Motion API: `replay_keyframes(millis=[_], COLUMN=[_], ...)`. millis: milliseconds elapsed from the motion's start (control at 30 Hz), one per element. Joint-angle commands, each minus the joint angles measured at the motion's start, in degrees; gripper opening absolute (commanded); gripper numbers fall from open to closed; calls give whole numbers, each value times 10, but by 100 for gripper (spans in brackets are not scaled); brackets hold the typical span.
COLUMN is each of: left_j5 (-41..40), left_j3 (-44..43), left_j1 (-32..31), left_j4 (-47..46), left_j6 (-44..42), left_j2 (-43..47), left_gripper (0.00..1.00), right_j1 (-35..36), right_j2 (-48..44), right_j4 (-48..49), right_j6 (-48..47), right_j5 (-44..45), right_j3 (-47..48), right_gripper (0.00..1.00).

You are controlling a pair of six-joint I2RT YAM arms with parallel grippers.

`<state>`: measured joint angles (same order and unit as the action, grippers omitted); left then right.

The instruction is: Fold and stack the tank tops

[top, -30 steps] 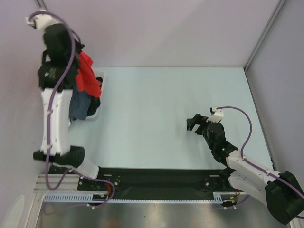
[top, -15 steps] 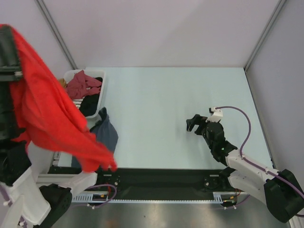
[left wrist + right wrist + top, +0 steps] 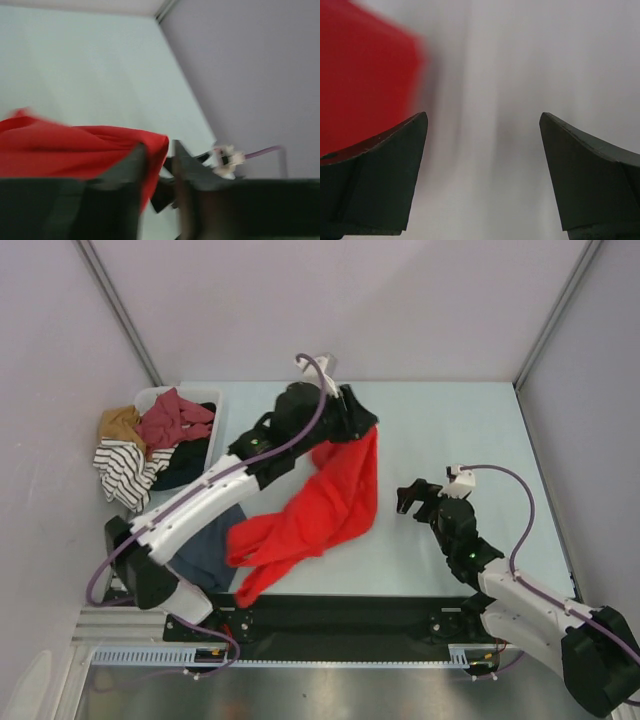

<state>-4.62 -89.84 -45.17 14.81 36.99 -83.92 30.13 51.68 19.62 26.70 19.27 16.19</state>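
Observation:
The bright red tank top [image 3: 320,505] trails from my left gripper [image 3: 362,425] down across the table toward the near left. In the left wrist view, the red tank top [image 3: 75,145] has its edge against one finger of the left gripper [image 3: 159,145], whose jaws stand a little apart with a gap showing. The dark navy tank top [image 3: 205,545] lies crumpled at the near left, partly under my left arm and the red cloth. My right gripper [image 3: 412,498] is open and empty just right of the red top's edge. From the right wrist, the red tank top [image 3: 365,65] shows left of the right gripper [image 3: 482,120].
A white basket [image 3: 150,397] stands at the far left with a maroon garment [image 3: 175,418], a mustard one [image 3: 118,420] and a striped one [image 3: 125,465] spilling over its rim. A black strip [image 3: 340,615] runs along the table's near edge.
The left arm has swung from high at the left down over the table's middle, carrying the red top with it. Its jaws have parted slightly. The right arm has barely moved.

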Motion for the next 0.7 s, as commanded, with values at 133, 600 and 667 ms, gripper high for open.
replay_keyframes(millis=[133, 600, 667], left_j5=[-27, -260, -215], left_j3=[-167, 332, 445], left_j1=[-31, 59, 131], left_j4=[147, 286, 247], left_j6=[-55, 100, 134], left_j2=[-65, 285, 375], left_gripper=[100, 100, 100], right_j1=[-4, -7, -6], right_j2=[-86, -40, -34], right_j4=[6, 24, 24], right_j6=[-4, 5, 6], right_j5=[56, 21, 17], right_j3=[-23, -11, -10], right_gripper=[99, 99, 99])
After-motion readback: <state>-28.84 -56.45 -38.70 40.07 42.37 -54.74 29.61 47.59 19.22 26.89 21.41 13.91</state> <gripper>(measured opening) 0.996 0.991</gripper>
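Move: The red tank top still hangs from the left hand's fingertips, high over the table. Its middle is roughly 10 cm back, 11 cm to the left and 28 cm below. The blue-grey tank top lies flat about 17 cm back, 32 cm to the left and 37 cm below, and the clothes bin some 14 cm ahead and 48 cm to the left, 32 cm down. From the right hand, the red tank top's middle is about 23 cm left, 5 cm back and 8 cm lower. The left fingers spring wide open and let go of the red tank top's end as the hand dips about 5 cm and drifts slightly right. The empty hand then swings some 25 cm left, sinking and drawing back towards the blue-grey tank top, the wrist turning about 30 degrees counter-clockwise. The open right hand bobs up a couple of centimetres and settles back, easing slightly right. ##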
